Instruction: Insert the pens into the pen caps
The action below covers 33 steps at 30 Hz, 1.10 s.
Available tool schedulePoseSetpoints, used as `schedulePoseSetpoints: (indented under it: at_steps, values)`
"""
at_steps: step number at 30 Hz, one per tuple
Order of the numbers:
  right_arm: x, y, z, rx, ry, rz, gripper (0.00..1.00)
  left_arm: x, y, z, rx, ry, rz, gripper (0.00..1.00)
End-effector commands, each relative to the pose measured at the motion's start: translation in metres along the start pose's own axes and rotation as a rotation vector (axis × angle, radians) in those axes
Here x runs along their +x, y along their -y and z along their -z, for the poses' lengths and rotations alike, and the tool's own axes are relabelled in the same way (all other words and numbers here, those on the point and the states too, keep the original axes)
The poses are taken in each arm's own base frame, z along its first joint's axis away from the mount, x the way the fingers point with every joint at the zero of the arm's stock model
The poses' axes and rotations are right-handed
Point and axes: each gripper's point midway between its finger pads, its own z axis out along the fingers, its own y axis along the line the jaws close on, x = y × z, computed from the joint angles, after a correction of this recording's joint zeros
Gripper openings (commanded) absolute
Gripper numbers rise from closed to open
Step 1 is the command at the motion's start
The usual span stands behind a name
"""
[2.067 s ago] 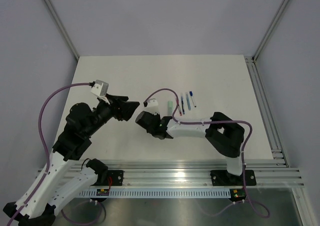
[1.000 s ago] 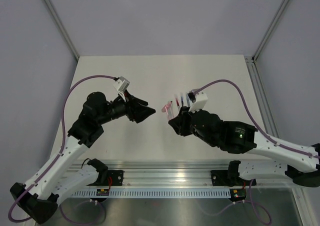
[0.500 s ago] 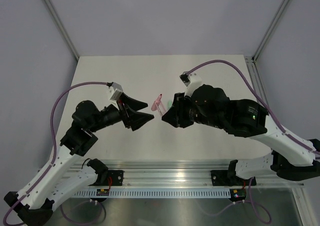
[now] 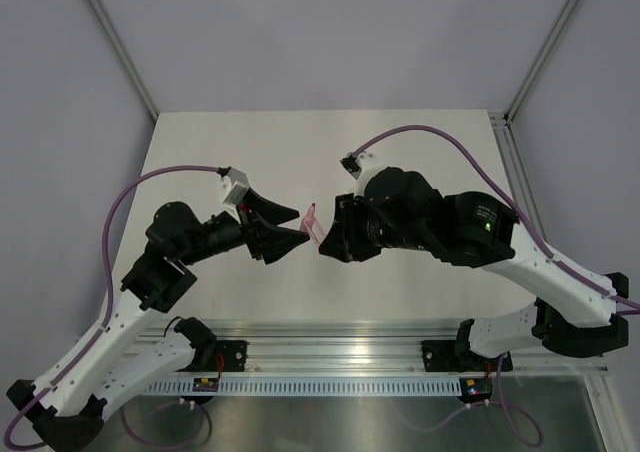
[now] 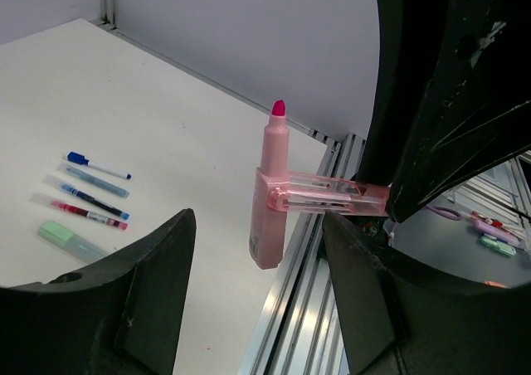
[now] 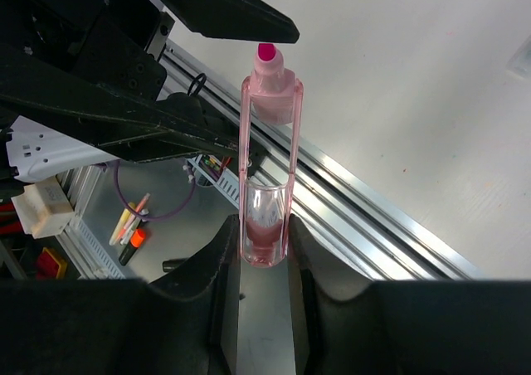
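A pink translucent pen cap [image 6: 265,217] is clamped in my shut right gripper [image 6: 265,230] and sticks out level toward the left arm. A pink pen [image 5: 272,192] with a magenta tip stands upright, crosswise at the cap's [image 5: 332,194] far end, in mid air. My left gripper [image 5: 257,226] is open, its fingers either side of the pen's lower end without touching it. In the top view the pink pen [image 4: 313,218] hangs between the left gripper [image 4: 300,224] and the right gripper [image 4: 325,237]. On the table lie several thin pens [image 5: 87,194] and a light green cap [image 5: 70,241].
The aluminium rail [image 5: 299,292] along the table's near edge runs just below both grippers, and it also shows in the right wrist view as the rail [image 6: 382,217]. Loose markers [image 6: 133,226] lie on a lower shelf beyond the edge. The right arm [image 4: 440,227] hides the table's pens from above.
The right arm rose with the pink cap and pen. The left gripper rose slightly, and its open fingers now flank the pen.
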Motion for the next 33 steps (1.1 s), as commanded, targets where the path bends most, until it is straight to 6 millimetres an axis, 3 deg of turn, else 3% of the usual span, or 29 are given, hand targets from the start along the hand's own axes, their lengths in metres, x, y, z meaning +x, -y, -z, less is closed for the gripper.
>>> schedulePoseSetpoints:
  at_steps: [1, 14, 23, 33]
  values:
    - [-0.011, -0.015, 0.010, -0.078, 0.022, 0.011, 0.05, -0.007, 0.005, -0.005, 0.038, 0.019, -0.040, 0.63]
    - [-0.020, -0.017, 0.012, -0.101, 0.043, 0.008, 0.05, 0.003, 0.006, -0.010, 0.045, -0.026, -0.037, 0.46]
    - [-0.025, -0.010, 0.013, -0.080, 0.063, 0.002, 0.04, -0.002, 0.008, -0.006, 0.036, -0.006, -0.053, 0.00]
    - [-0.069, 0.011, 0.037, 0.054, 0.264, 0.048, 0.04, -0.004, 0.010, -0.004, 0.036, 0.000, -0.055, 0.00]
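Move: The pink pen stands nib up, joined crosswise to the clear pink cap frame. Its body is about 3 cm to the right, 1 cm ahead and 1 cm above the left hand's open fingers. The right hand already grips the frame's other end, with the pen body some 4 cm ahead and 5 cm to the left, about level. From the left hand, the green highlighter lies on the table roughly 15 cm ahead, 12 cm to the right and 20 cm below. The left hand eases down about 1.5 cm and right about 1 cm onto the pink pen's body, closes its fingers from wide open, pinches the lower end below the clear frame, and then stays there. The right hand keeps its hold on the frame's far end, first almost still, then rising more and more quickly to about 3 cm up with some 2 cm forward, its wrist turning only slightly. ##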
